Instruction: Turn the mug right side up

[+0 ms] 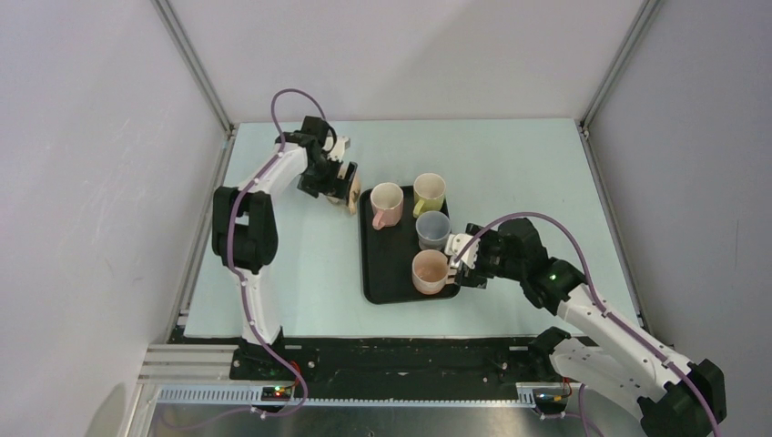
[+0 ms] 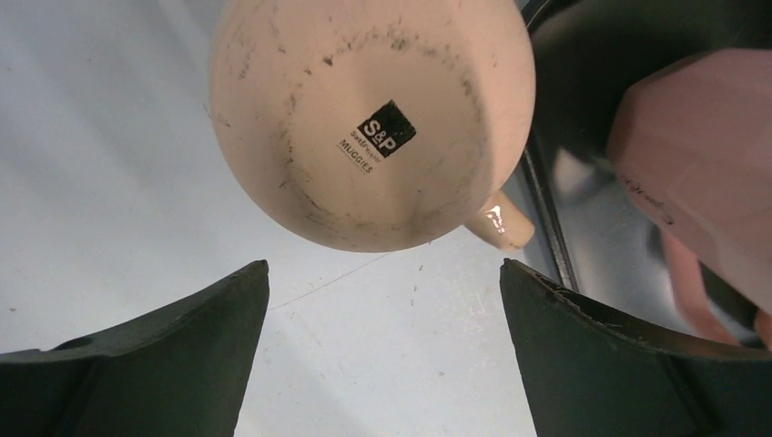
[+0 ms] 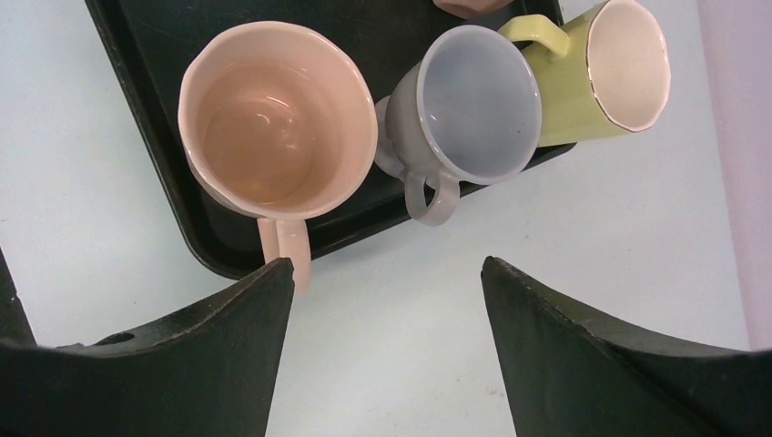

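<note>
A cream mug [image 2: 373, 118] rests on the table just left of the tray, its marked base turned toward my left wrist camera and its handle [image 2: 505, 223] pointing at the tray. From above, the cream mug [image 1: 352, 198] is mostly hidden under my left gripper [image 1: 349, 182]. The left gripper [image 2: 382, 266] is open, its fingertips just short of the mug and nothing between them. My right gripper [image 1: 460, 264] is open beside the tray's right edge, empty. In the right wrist view the right gripper [image 3: 387, 261] faces an upright peach mug [image 3: 278, 118], close to its handle.
A black tray [image 1: 387, 264] holds a peach mug [image 1: 430, 271], a grey mug [image 1: 433, 229], a yellow mug [image 1: 429, 193] and a pink mug [image 1: 386, 205]. The pink mug [image 2: 701, 155] sits close to the cream one. Frame posts and walls border the table.
</note>
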Robot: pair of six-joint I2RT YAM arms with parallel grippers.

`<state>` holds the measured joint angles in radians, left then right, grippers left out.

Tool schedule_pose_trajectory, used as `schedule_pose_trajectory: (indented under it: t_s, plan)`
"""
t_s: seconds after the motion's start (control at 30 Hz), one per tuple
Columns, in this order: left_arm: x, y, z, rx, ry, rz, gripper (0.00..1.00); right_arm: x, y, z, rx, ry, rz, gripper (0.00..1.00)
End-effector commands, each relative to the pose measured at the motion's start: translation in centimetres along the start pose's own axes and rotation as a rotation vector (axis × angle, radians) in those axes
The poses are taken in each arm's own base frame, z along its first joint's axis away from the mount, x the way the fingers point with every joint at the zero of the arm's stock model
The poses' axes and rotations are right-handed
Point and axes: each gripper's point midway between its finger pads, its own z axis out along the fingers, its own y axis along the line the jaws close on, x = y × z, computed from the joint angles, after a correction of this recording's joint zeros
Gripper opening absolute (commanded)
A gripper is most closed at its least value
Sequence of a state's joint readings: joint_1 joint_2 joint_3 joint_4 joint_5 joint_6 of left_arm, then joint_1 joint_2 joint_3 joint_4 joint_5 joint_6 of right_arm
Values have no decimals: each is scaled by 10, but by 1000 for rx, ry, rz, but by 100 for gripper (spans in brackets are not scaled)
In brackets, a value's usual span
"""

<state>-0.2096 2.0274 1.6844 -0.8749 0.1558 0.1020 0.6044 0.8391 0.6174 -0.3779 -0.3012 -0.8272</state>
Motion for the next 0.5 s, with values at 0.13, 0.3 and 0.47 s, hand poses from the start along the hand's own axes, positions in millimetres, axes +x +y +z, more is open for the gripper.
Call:
schedule_pose_trajectory:
  t_s: [0.13, 0.3, 0.47]
  plan:
    - [-48, 3, -27, -58, -140, -133, 100, 9, -5, 11, 41, 15, -7, 81]
    - [-58, 2, -13, -61, -132, -203, 100, 12, -4, 13, 46, 19, -13, 81]
    - [-61, 2, -3, -89, -121, -249, 100, 15, -2, 16, 42, 28, -12, 82]
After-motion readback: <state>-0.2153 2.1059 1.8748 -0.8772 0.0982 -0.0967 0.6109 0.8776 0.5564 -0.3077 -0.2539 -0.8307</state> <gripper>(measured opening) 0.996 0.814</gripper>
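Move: The upside-down beige mug sits about 5 cm ahead of the left hand, 3 cm to its right and 4 cm below. The pink mug, upright in the tray, is some 3 cm ahead and 15 cm right of that hand; the yellow mug stands about 4 cm ahead and 26 cm right. From the right hand the beige mug lies roughly 25 cm ahead, 34 cm left and 11 cm lower. Open left hand reaches some 5 cm forward, rising over the beige mug; right hand sinks about 2.5 cm. ##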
